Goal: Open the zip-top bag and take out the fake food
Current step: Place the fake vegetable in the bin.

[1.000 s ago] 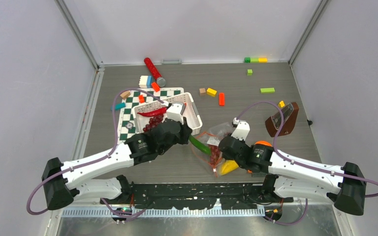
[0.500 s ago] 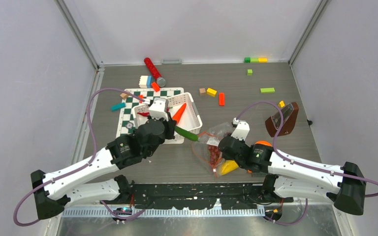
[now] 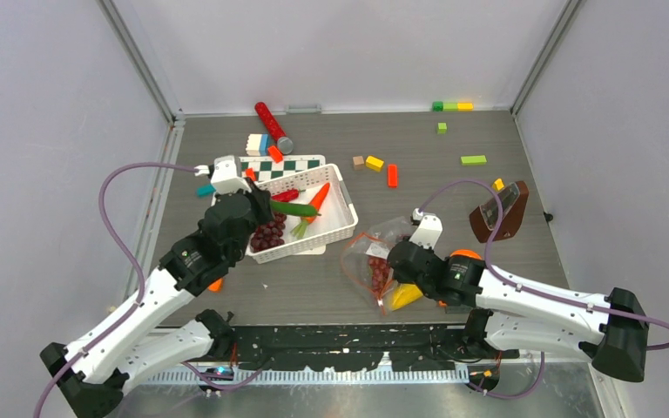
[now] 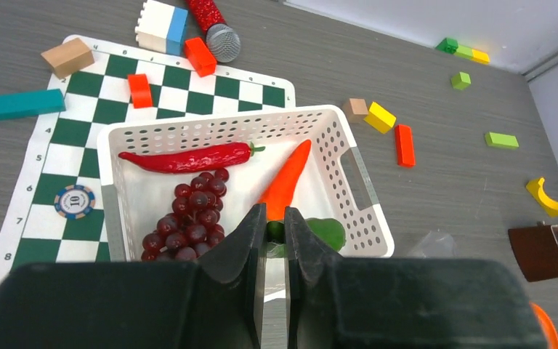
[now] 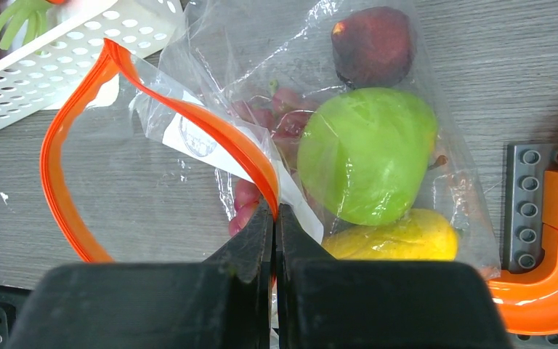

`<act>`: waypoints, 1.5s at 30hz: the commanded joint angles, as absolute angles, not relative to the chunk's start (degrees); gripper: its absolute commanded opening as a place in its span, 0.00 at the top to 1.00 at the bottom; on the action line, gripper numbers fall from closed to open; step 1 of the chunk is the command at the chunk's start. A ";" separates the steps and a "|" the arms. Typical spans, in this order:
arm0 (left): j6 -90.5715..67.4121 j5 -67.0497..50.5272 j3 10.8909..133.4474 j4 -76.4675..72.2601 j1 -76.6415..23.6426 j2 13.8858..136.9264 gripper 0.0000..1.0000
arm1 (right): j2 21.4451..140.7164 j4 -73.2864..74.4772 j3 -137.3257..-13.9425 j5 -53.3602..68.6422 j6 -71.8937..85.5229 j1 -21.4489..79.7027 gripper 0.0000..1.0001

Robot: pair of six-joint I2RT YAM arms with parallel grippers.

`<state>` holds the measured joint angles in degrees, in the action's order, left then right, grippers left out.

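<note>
The clear zip-top bag point(image 3: 375, 252) lies open right of the white basket point(image 3: 346, 202). My right gripper point(image 5: 275, 211) is shut on its orange zip strip point(image 5: 47, 167). Inside the bag are a green apple point(image 5: 367, 153), a yellow piece point(image 5: 399, 236), a dark round fruit point(image 5: 373, 45) and reddish grapes point(image 5: 261, 116). My left gripper point(image 4: 275, 218) is shut on the long green vegetable point(image 4: 327, 233) and holds it over the basket point(image 4: 363, 211). A red chili point(image 4: 185, 158), an orange carrot point(image 4: 287, 178) and dark grapes point(image 4: 189, 218) lie in the basket.
A chessboard mat point(image 3: 266, 165) lies under and behind the basket, with coloured blocks around it and a red cylinder point(image 3: 272, 126) further back. A brown holder point(image 3: 498, 212) stands at the right. Orange track pieces point(image 5: 552, 254) sit beside the bag.
My left gripper has carried the green vegetable from the bag's mouth to the left and back, over the basket. The right gripper has kept its hold on the zip strip.
</note>
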<state>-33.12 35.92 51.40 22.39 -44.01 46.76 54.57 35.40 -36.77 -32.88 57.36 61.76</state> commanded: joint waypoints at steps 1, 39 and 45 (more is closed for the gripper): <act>-38.55 34.38 49.65 18.31 -42.11 47.64 0.97 | 53.37 34.82 -37.56 -33.91 57.97 61.79 1.00; -46.67 40.10 38.85 4.48 -40.91 59.82 1.00 | 52.51 36.12 -37.27 -34.82 58.12 61.77 1.00; -49.29 37.31 38.31 3.78 -40.87 62.32 1.00 | 52.41 36.28 -37.43 -34.89 57.93 61.78 1.00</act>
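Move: The white bin's middle lies about 9 cm ahead of the left hand, 4 cm to its right and some 23 cm below. On the bin floor, roughly 26 cm down, lie the grapes 4 cm ahead and 3 cm left, the chili 14 cm ahead and 3 cm left, and the carrot 11 cm ahead and 8 cm right. From the right hand the bin is about 17 cm ahead, 24 cm left and 6 cm lower. Still pinching the cucumber by one end, its length sticking out to the right, the left hand lowers it some 11 to 12 cm towards the bin, easing forward about 4 cm as it sinks. The hand turns about 10 degrees counter-clockwise and tips slightly nose-down, fingers keeping their hold. ##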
